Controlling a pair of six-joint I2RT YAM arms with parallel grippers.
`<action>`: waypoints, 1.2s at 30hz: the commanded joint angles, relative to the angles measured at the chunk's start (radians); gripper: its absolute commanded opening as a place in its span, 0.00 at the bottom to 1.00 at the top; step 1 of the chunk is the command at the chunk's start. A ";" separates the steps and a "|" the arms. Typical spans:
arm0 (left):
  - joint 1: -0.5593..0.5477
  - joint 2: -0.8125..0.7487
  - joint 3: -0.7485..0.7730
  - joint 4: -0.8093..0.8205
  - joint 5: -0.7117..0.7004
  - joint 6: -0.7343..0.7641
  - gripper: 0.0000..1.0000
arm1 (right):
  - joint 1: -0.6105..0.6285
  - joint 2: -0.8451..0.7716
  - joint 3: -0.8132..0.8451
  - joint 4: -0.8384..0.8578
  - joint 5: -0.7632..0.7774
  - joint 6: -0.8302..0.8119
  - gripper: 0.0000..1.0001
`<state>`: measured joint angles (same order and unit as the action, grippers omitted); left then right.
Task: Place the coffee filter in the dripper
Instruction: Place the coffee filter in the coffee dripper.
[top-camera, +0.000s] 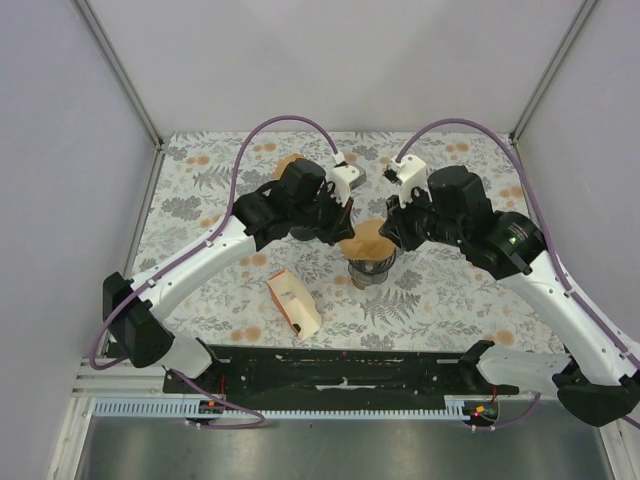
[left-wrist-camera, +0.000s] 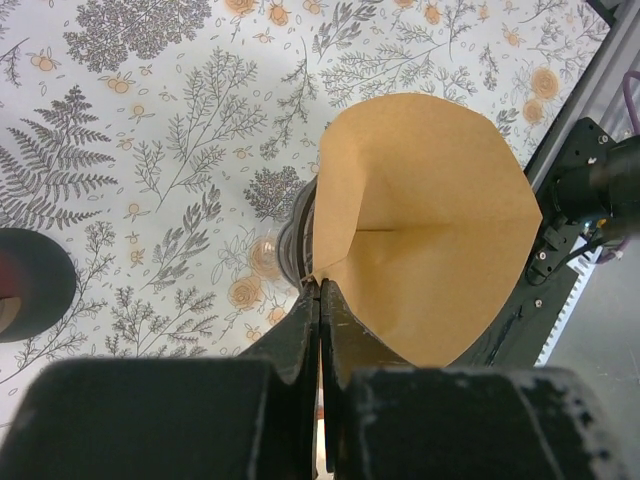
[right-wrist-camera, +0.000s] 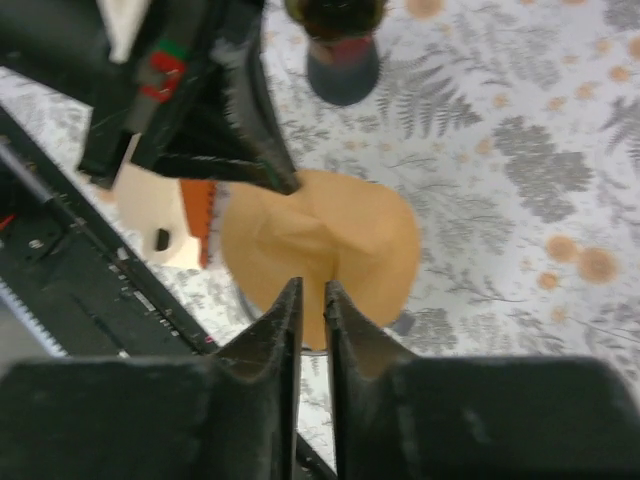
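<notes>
A brown paper coffee filter (top-camera: 367, 240) sits opened like a cone over the glass dripper (top-camera: 368, 272) at the middle of the table. My left gripper (top-camera: 345, 224) is shut on the filter's left edge; in the left wrist view the jaws (left-wrist-camera: 320, 292) pinch the paper rim of the filter (left-wrist-camera: 430, 230), with the dripper's (left-wrist-camera: 293, 238) glass just beyond. My right gripper (top-camera: 389, 226) is at the filter's right side. Its jaws (right-wrist-camera: 311, 290) stand slightly apart above the filter (right-wrist-camera: 330, 235), gripping nothing.
A cream and orange filter holder (top-camera: 293, 303) lies left of the dripper near the front. A dark round object (left-wrist-camera: 30, 285) stands on the floral cloth to the left. The black rail (top-camera: 340, 372) runs along the near edge.
</notes>
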<state>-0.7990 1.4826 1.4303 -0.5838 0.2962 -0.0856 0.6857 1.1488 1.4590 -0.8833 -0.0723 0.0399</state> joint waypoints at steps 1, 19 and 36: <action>-0.005 0.027 0.035 0.038 -0.002 -0.034 0.02 | 0.009 0.049 -0.072 0.074 -0.100 0.009 0.12; -0.003 0.002 0.045 0.036 -0.022 -0.063 0.03 | 0.009 0.197 -0.184 0.023 -0.055 0.071 0.00; 0.119 -0.062 0.087 -0.021 0.066 -0.190 0.48 | 0.063 0.278 -0.152 0.015 0.002 0.048 0.00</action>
<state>-0.7395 1.4982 1.5097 -0.6331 0.2726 -0.1905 0.7315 1.3853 1.2610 -0.8402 -0.1215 0.0933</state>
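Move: The filter, pinched at its left edge by my left hand, has its middle about 5 cm to that hand's right, level fore-and-aft and 2 cm below; from my right hand it is some 4 cm left and 8 cm down. The dripper beneath lies about 7 cm right, 2 cm back and 10 cm below my left hand. From the same hand, the dark jar stands 8 cm ahead and 9 cm left, the coffee bag 9 cm back and 10 cm left. I shut my right fingers as they start down and drive them about 14 cm down and 3 cm left, tipping them some 20 degrees steeper, so the closed tips come onto the filter and press it down into the dripper's mouth. My left hand eases about 2 cm down and forward with its pinch, then opens halfway, lets the edge go and rises about 4 cm. ##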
